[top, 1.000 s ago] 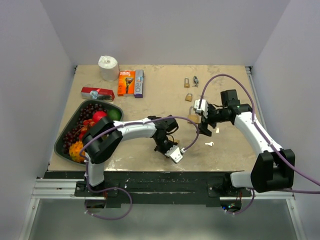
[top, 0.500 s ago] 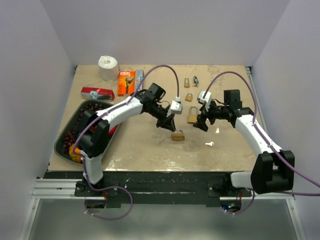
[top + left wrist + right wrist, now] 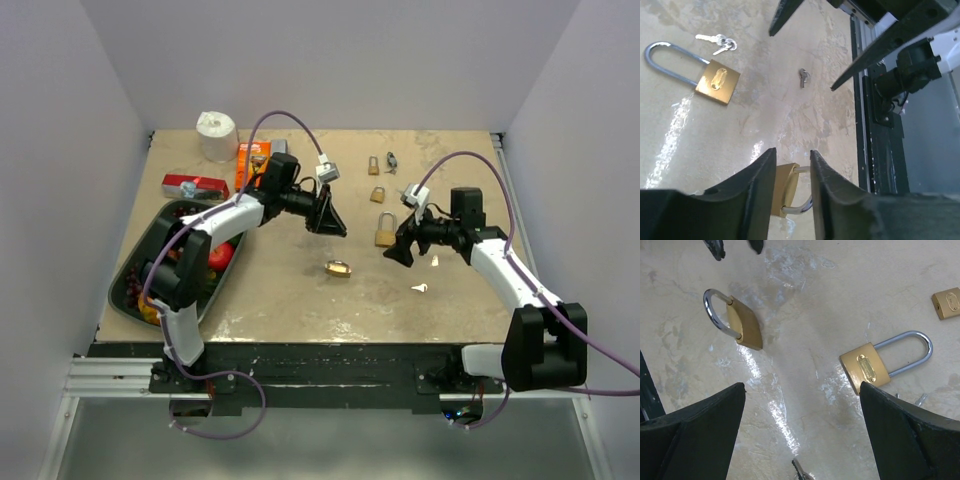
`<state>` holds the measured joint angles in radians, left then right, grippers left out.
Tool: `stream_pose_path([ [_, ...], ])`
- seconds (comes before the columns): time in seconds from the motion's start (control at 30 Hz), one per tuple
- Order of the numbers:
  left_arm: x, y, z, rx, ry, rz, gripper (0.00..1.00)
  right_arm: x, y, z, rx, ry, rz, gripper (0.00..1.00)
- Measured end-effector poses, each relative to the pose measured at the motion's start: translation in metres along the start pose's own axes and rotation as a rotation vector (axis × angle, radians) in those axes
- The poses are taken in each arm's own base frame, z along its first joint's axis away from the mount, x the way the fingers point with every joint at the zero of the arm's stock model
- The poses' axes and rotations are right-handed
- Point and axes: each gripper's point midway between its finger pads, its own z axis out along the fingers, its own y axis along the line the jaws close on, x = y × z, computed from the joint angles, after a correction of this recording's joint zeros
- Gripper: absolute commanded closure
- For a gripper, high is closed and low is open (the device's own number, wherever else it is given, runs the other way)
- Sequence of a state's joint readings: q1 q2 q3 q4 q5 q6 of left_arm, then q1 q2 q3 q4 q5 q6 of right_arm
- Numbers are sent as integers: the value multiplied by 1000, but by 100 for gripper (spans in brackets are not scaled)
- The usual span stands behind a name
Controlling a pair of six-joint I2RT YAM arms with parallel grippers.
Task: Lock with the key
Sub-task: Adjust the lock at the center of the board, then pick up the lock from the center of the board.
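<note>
A brass padlock [image 3: 338,268] lies on the table by itself, its shackle standing out of the body [image 3: 742,325]. My left gripper [image 3: 338,228] hovers up and behind it, jaws a narrow gap apart and gripping nothing. Through that gap [image 3: 792,152] I see the padlock [image 3: 789,190] on the table beyond. A small silver key [image 3: 420,288] lies to the padlock's right [image 3: 803,77]. My right gripper [image 3: 393,250] hangs wide open and empty between the padlock and the key [image 3: 802,386]. The key's tip [image 3: 800,471] shows at the bottom edge there.
A larger brass padlock [image 3: 385,232] lies flat just behind the right gripper. Two small padlocks [image 3: 378,195] and a key bunch [image 3: 391,158] are further back. A fruit tray [image 3: 135,265], red packet [image 3: 195,186], orange box [image 3: 252,166] and paper roll [image 3: 216,135] fill the left.
My left gripper let go of the padlock and drew up and back; the padlock now rests alone on the table. The right gripper shifted slightly toward the front left, still open.
</note>
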<state>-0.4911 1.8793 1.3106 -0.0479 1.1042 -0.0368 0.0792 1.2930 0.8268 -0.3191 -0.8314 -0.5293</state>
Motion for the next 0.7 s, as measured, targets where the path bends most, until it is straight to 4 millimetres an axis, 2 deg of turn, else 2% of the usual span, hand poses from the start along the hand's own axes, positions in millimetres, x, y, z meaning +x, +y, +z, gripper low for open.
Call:
stream_pose_path([
  [0.07,0,9,-2,-42,0,6,34,-1,0,0,2,-3,14,1],
  [0.17,5,20,-10,-90,16,41,22,0,0,0,3,-2,26,1],
  [0.33,25,22,-27,-123,137,203,20,0,1,0,3,-2,29,1],
  [0.43,36,20,-28,-132,241,345,18,0,1,0,4,-2,29,1],
  [0.6,64,2,-10,-90,408,512,18,0,0,0,8,1,34,1],
  [0.7,74,-11,6,-56,469,582,23,1,-1,0,13,4,36,1],
])
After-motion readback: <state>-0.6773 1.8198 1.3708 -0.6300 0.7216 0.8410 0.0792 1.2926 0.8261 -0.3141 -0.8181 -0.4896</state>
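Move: The lock at the board's centre stands on edge with its shackle up, about 6 cm back from the left hand, 2 cm to its right and roughly 13 cm below it. The large flat padlock lies about 3 cm ahead of the left hand and 13 cm to its right. The silver key is some 10 cm back and 20 cm to the right, both near 16 cm below. From the right hand the lock is about 13 cm left, 1 cm ahead and 11 cm down. Over the upright lock, the nearly closed left fingers spread wide as the hand swings a little forward, then curves down and back to it, ending about 6 cm lower and 5 cm nearer the base. The wrist turns some 45 degrees, tipping the fingers from nearly level to steeply down-right, one on each side of the shackle as seen from the hand; contact can't be made out. ##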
